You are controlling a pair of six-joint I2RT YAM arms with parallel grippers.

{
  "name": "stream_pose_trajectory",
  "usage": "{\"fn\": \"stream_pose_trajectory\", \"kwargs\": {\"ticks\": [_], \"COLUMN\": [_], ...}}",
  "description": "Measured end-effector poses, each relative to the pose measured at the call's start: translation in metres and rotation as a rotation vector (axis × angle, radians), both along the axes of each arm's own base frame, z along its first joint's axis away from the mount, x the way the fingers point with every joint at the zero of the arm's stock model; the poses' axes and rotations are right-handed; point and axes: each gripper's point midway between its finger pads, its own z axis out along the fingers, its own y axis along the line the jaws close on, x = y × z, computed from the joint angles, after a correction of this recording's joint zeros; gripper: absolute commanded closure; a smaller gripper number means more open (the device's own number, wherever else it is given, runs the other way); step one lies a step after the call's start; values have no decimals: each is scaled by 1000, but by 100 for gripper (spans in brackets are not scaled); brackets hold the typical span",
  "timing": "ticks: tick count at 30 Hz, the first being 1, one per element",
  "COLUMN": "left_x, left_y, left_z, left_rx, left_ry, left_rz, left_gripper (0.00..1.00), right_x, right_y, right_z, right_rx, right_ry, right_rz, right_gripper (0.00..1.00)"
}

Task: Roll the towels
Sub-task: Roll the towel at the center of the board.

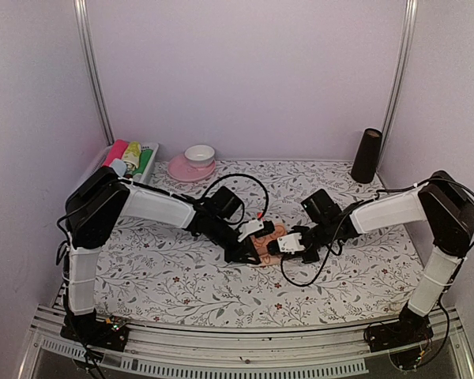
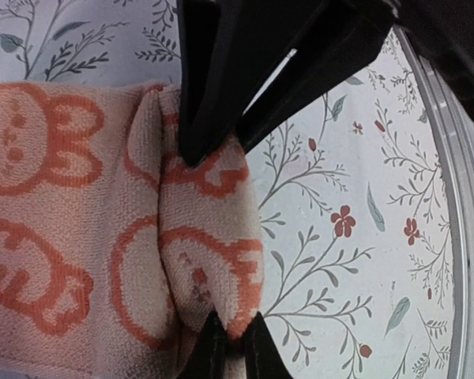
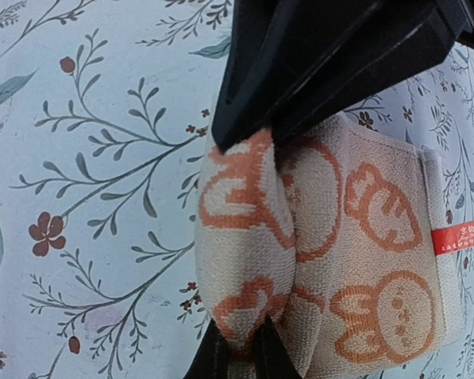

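One of the towels, pale peach with orange bunny prints, lies mid-table on the floral sheet. Its rolled edge forms a thick fold beside the flat part. My left gripper is shut on one end of that roll. My right gripper is shut on the opposite end of the towel's roll. In the top view the two grippers, left and right, face each other across the towel. A red label sits at the edge of the towel's flat part.
A pink plate with a white bowl stands at the back left, next to a bin of rolled towels. A black cylinder stands at the back right. Loose cables hang by the right gripper. The metal front rail runs close by.
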Motion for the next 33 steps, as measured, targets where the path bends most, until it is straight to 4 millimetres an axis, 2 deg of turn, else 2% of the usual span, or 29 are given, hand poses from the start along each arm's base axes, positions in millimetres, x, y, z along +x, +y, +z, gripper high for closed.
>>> {"fn": "stream_pose_trajectory", "kwargs": {"ticks": [2,8,12,17,21,26,29,33], "left_x": [0,-1,-2,-5,-17,-38,-39,-34], "left_y": [0,7,17,30,25,11,6,6], "left_z": [0,7,16,41,53,49,43,25], "left_rx": [1,-2,-6,-54,-94,-88,-69,-11], "left_ry": [2,-16,-75,-225,-385,-521,-574,-620], "left_rz": [2,31,69,103,71,-18,-38,-45], "left_gripper": [74,58,55,55,55,56,56,56], "right_x": [0,-6,-9,-8,-4,1,2,1], "right_y": [1,5,7,5,4,3,2,1], "right_z": [1,2,1,1,2,1,1,1], "right_rx": [-10,-39,-44,-32,-23,-17,-13,-16], "right_ry": [22,136,233,373,500,656,716,756], "right_rz": [0,22,31,11,-20,-74,-100,-120], "right_gripper": [95,97,97,97,97,97,97,97]}}
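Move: Between the two hands lies the towel's rolled near edge, its middle about 4 cm to the left hand's right, level fore-and-aft and hardly lower. From the right hand that middle is some 4 cm to the left. Beyond the roll the flat part of the towel has its middle roughly 6 cm ahead of and 4 cm right of the left hand; the red label sticks out at its far edge, about 11 cm ahead and 1 cm right of the left hand. Letting go of the roll's left end, the left fingers open to nearly half and the hand rises about 5 cm, draws back some 4 cm behind the roll, then sinks partway, its fingertips swinging forward. The right hand stays nearly in place, keeps its pinch on the roll's right end and turns it forward some 40 degrees, wrist going over towards the flat part. ##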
